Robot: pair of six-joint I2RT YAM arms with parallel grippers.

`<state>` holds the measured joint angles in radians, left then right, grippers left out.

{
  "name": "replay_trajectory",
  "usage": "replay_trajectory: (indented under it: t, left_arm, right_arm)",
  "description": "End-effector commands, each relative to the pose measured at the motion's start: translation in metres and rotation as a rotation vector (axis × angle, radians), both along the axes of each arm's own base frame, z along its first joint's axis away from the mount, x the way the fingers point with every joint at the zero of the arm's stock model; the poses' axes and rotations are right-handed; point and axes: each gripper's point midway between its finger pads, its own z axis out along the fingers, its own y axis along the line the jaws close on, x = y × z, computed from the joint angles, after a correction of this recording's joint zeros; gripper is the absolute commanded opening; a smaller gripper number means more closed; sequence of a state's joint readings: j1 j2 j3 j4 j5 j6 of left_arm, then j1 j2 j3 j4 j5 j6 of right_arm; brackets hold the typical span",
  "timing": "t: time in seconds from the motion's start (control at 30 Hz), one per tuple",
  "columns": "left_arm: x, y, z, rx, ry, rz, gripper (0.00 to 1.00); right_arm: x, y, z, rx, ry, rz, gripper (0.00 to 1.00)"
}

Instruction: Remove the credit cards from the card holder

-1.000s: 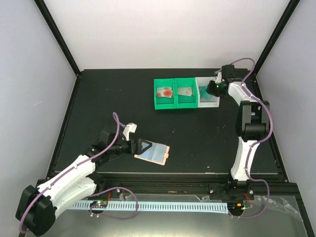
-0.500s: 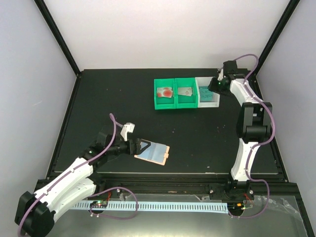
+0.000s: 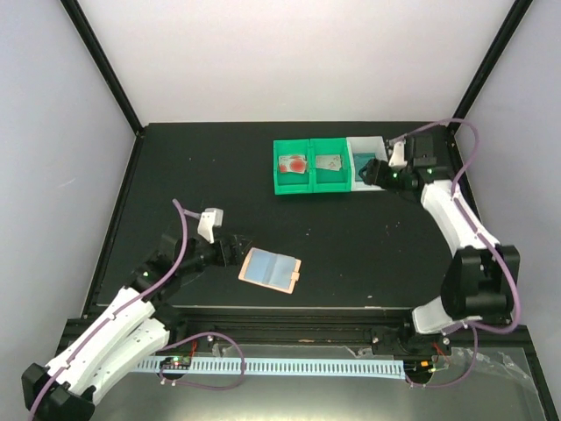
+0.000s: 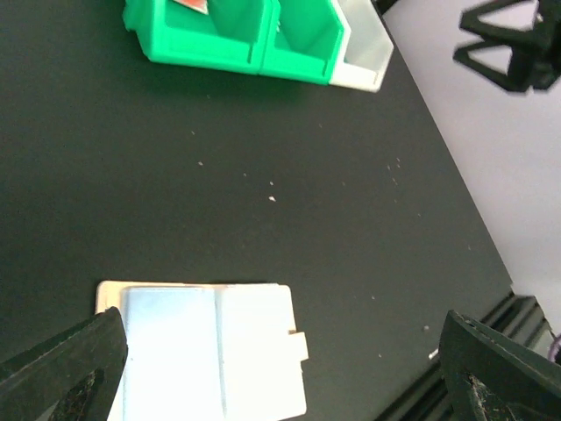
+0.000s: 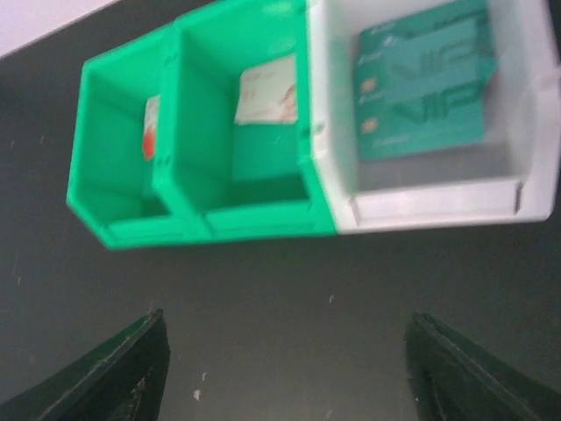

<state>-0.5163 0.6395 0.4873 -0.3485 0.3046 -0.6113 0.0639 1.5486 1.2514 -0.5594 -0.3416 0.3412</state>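
Observation:
The card holder (image 3: 270, 268) lies open and flat near the table's front edge, peach-orange with pale blue panels, and no card shows on it. In the left wrist view the card holder (image 4: 206, 351) is washed out, its tab pointing right. My left gripper (image 3: 230, 250) is open just left of it and apart from it, with its black fingers (image 4: 61, 373) wide. The credit cards lie in the bins: teal (image 5: 421, 83), silver-grey (image 5: 267, 88), and red-blotched (image 5: 150, 127). My right gripper (image 3: 366, 173) is open and empty by the white bin (image 3: 379, 142).
Two joined green bins (image 3: 311, 184) stand at the back, with the white bin (image 5: 438, 206) against their right side. The enclosure's black frame posts and white walls ring the table. A cable rail runs along the front edge below the holder.
My right gripper has opened and drawn back from over the white bin toward the near side. The left arm has pulled back to the left, away from the card holder.

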Motion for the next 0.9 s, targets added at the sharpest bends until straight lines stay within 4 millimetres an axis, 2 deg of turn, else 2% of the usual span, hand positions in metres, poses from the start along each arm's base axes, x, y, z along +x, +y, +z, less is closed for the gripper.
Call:
replay_trajectory:
  t: [0.0,0.07,0.1,0.27,0.5,0.73,0.87]
  left_arm:
    - [0.010,0.016,0.029,0.030,-0.088,0.088,0.99]
    - [0.010,0.019,0.037,0.028,-0.119,0.099,0.99]
    - [0.011,0.020,0.039,0.028,-0.134,0.103,0.99]
    - [0.013,0.027,0.047,0.032,-0.175,0.139,0.99]
    - [0.011,0.023,0.076,-0.012,-0.305,0.103,0.99]
    - [0.001,0.029,0.115,-0.058,-0.431,0.109,0.99]
    - [-0.010,0.031,0.135,-0.113,-0.481,0.097,0.99]
  right_arm:
    - [-0.036,0.019,0.010,0.052,-0.060,0.068,0.81]
    - [-0.056,0.023,0.021,0.066,-0.102,0.085,0.98]
    - [-0.065,0.024,0.024,0.072,-0.118,0.094,1.00]
    - [-0.115,0.029,0.039,0.101,-0.179,0.154,1.00]
    - [-0.169,0.031,0.065,0.147,-0.283,0.194,1.00]
    - [-0.199,0.032,0.066,0.176,-0.317,0.217,1.00]
    - [-0.209,0.031,0.075,0.172,-0.351,0.219,1.00]
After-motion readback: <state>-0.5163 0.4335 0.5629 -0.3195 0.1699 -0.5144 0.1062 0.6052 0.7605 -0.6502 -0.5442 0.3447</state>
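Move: The white bin with the teal cards lies about 11 cm ahead of the right hand, 3 cm to its right and some 14 cm below; the middle green bin is about 10 cm ahead and 10 cm to the hand's left. The emptied card holder is some 24 cm back and 30 cm left of the right hand. From the left hand the card holder lies about 4 cm back, 7 cm right and 15 cm below, the white bin roughly 31 cm ahead and 40 cm right. The right hand, holding nothing, draws quickly back from the white bin by about 20 cm, level at first and then also climbing some 7 cm, its part-open fingers spreading fully while the wrist tips the fingertips up and swings them a little counter-clockwise. The left hand, still wide open and empty, rises about 9 cm away from the card holder, drifting slightly left, with its fingertips tilting up towards level. ##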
